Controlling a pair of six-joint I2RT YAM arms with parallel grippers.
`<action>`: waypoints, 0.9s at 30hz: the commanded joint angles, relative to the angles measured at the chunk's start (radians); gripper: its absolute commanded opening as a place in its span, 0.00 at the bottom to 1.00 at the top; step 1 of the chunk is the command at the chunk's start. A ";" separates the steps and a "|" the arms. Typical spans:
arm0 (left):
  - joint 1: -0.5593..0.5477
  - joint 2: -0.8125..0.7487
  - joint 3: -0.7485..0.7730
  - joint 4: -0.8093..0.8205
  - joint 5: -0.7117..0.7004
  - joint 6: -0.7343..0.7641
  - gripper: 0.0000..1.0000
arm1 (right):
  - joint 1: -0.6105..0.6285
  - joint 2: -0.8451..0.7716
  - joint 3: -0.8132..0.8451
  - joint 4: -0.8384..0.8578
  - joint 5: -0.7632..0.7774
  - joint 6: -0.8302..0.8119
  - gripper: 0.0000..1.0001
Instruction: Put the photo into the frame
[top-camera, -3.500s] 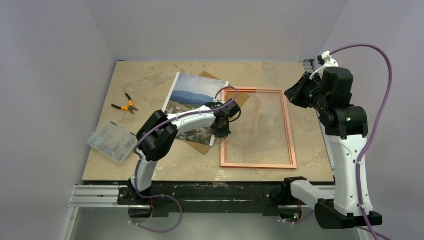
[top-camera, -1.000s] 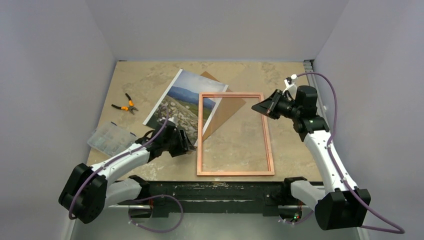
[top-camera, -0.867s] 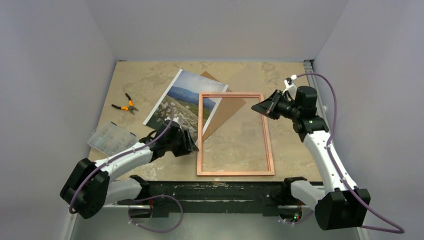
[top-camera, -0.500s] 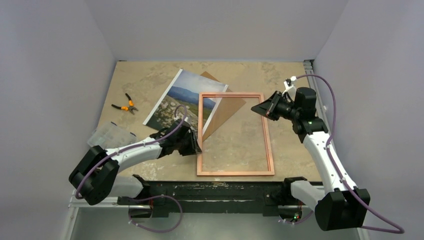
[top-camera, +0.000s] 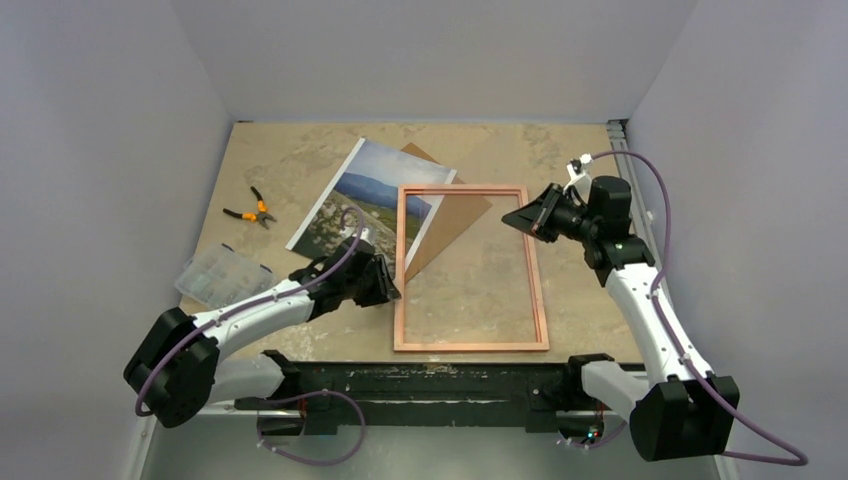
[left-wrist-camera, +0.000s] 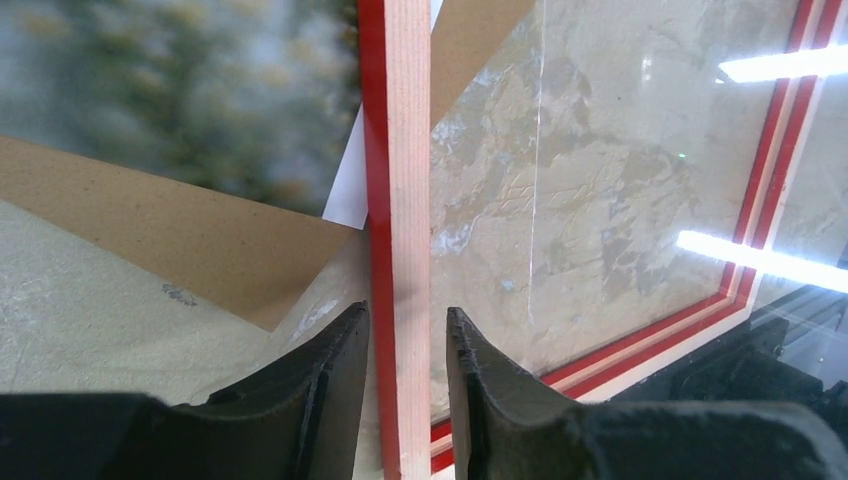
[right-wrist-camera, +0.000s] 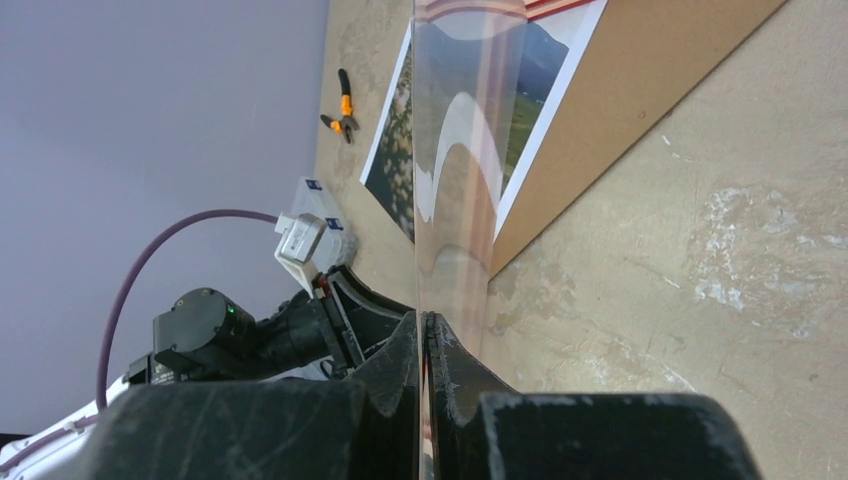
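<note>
The frame (top-camera: 470, 346) lies pale back up on the table, red along its edges, with a clear pane. My left gripper (top-camera: 388, 288) is closing on its left rail (left-wrist-camera: 405, 150), one finger on each side, near the front corner. My right gripper (top-camera: 518, 218) is shut on a thin clear sheet above the frame's right edge near the far corner. From the right wrist the sheet (right-wrist-camera: 470, 150) shows edge-on. The photo (top-camera: 365, 195) lies picture up to the frame's left on a brown backing board (top-camera: 420, 155). The left rail overlaps the photo's right edge (left-wrist-camera: 180, 90).
Orange-handled pliers (top-camera: 252, 210) lie at the far left. A clear parts box (top-camera: 222, 275) sits at the left front edge. The backing board (left-wrist-camera: 150, 230) reaches under the frame's far left corner. The table's front edge runs just below the frame.
Early on the frame was drawn leftward by my left gripper. Over the last second my left gripper moved right to the frame's left rail and narrowed round it. The right gripper held still.
</note>
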 joint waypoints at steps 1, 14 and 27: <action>-0.003 0.024 -0.003 -0.004 -0.029 0.018 0.31 | 0.002 0.003 -0.013 0.064 -0.032 0.011 0.00; -0.015 0.155 0.022 -0.019 -0.030 0.019 0.00 | 0.003 0.007 -0.053 0.162 -0.056 0.093 0.00; -0.015 0.159 0.035 -0.057 -0.044 0.020 0.00 | 0.011 0.048 -0.056 0.217 -0.063 0.113 0.00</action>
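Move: The left hand hangs half-open astride the frame's left rail; the nearest stretch of rail lies right under it, about 2 cm down. The frame's middle is some 15 cm to its right and 5 cm ahead; the photo's middle is about 19 cm ahead and 5 cm left, the brown backing board about 14 cm ahead. From the right hand, holding the clear sheet's edge high up, the frame's middle is about 3 cm back, 3 cm left and 20 cm below. Shut fingertips come down onto the frame's left rail: the left hand sinks about 2 cm, closes fully as it gets there, then eases just under 1 cm right of where it began and stays bearing on the wood. The right hand keeps its pinch on the clear sheet and lowers it about 1 cm, drifting slightly forward and left over the frame. ##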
